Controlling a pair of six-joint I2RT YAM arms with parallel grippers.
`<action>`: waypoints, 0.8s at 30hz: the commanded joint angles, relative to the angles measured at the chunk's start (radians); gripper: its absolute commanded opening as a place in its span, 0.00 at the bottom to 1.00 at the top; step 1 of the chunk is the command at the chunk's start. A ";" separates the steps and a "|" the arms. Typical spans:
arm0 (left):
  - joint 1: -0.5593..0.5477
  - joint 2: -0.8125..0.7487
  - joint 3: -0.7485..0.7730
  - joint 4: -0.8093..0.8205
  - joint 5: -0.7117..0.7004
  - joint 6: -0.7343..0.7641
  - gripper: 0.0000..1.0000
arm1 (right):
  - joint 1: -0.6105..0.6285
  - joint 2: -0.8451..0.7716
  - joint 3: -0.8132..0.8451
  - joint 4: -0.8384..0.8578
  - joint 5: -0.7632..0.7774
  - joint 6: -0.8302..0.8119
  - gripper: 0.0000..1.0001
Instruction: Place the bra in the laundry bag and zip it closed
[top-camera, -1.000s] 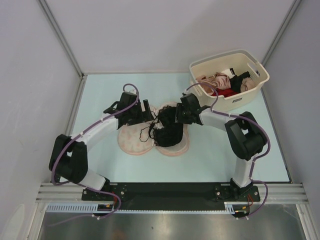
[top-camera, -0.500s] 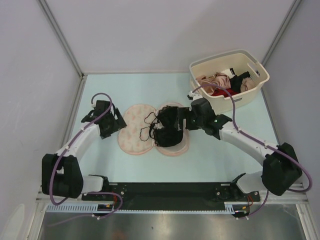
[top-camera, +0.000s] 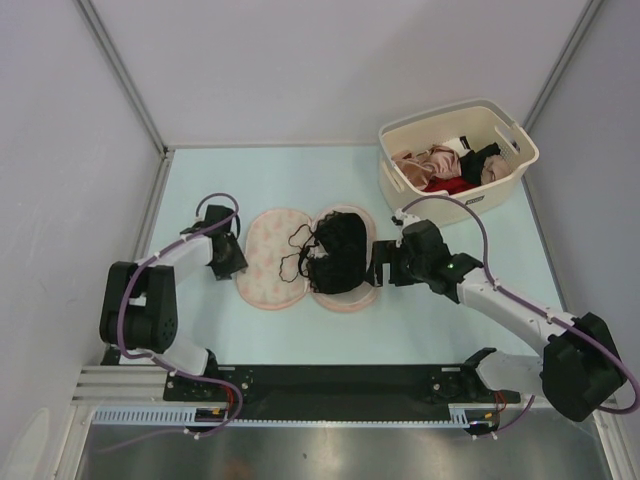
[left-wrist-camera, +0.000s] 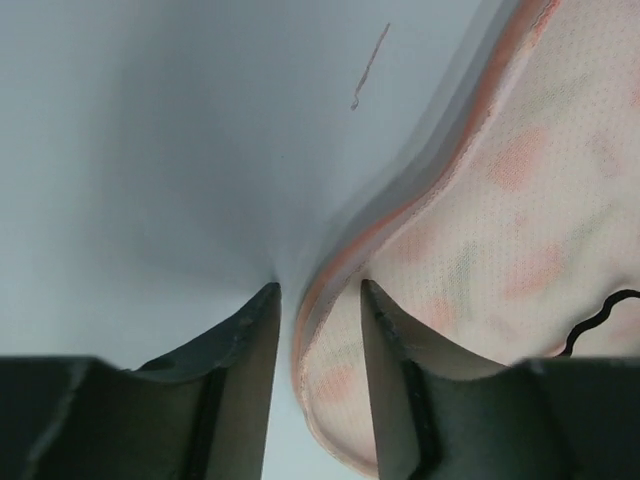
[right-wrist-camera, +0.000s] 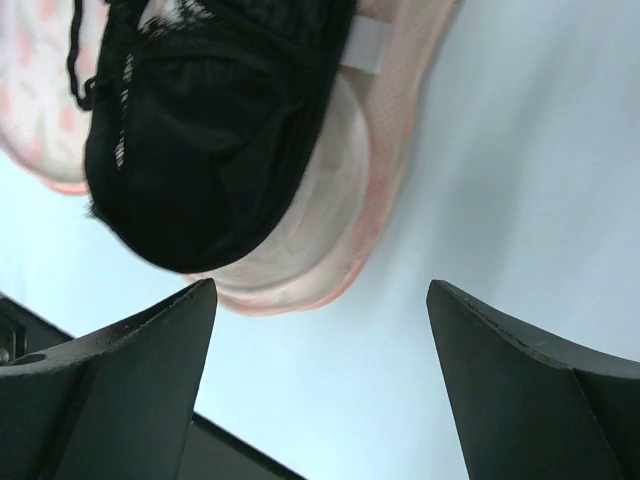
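The laundry bag (top-camera: 268, 270) lies spread open on the table, patterned half on the left. The black lacy bra (top-camera: 335, 252) rests on its right half, a thin strap trailing onto the left one. My left gripper (top-camera: 243, 258) is at the bag's left edge. In the left wrist view its jaws (left-wrist-camera: 318, 288) stand narrow on either side of the bag's orange rim (left-wrist-camera: 400, 215), with a gap still showing at the left finger. My right gripper (top-camera: 378, 262) is just right of the bag, wide open and holding nothing (right-wrist-camera: 321, 290), the bra (right-wrist-camera: 200, 130) and bag rim (right-wrist-camera: 350, 230) ahead of it.
A cream plastic basket (top-camera: 400, 128) holding pink, red and black garments (top-camera: 445, 165) stands at the back right. Grey walls close the table on the left, back and right. The arms' base rail runs along the near edge.
My left gripper drew back from over the bag to its left edge and narrowed its jaws around the rim. My right gripper opened, let go at the bra and backed off to the right.
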 joint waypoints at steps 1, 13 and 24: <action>0.006 0.080 -0.010 0.046 0.029 -0.021 0.34 | -0.044 0.000 -0.005 0.055 -0.003 -0.002 0.91; -0.275 -0.244 0.160 -0.145 -0.201 -0.007 0.00 | -0.088 0.223 -0.021 0.236 -0.149 0.026 0.69; -0.650 -0.315 0.361 -0.241 -0.270 -0.101 0.00 | -0.088 0.390 -0.039 0.345 -0.140 0.063 0.44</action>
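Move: The bag's left edge, on the open floral flap, sits right between the left fingertips, about 1 cm below them; the flap's middle is some 8 cm to the right and 4 ahead, and the bra about 24 cm right and 4 ahead at table height. The bag's right edge lies roughly 3 cm ahead, 1 cm left and 9 cm below the right hand, with the bra about 9 cm ahead, 10 left and 8 below. The floral flap's left edge is pinched as the left fingers shut on it, then carried up some 17 cm and about 14 cm to the right towards the bra, fingertips swinging forward around 25 degrees with a clockwise turn. Meanwhile the right hand sinks about 8 cm and eases forward to the bag's right edge, half closing until its fingers straddle that edge, not yet gripping. ##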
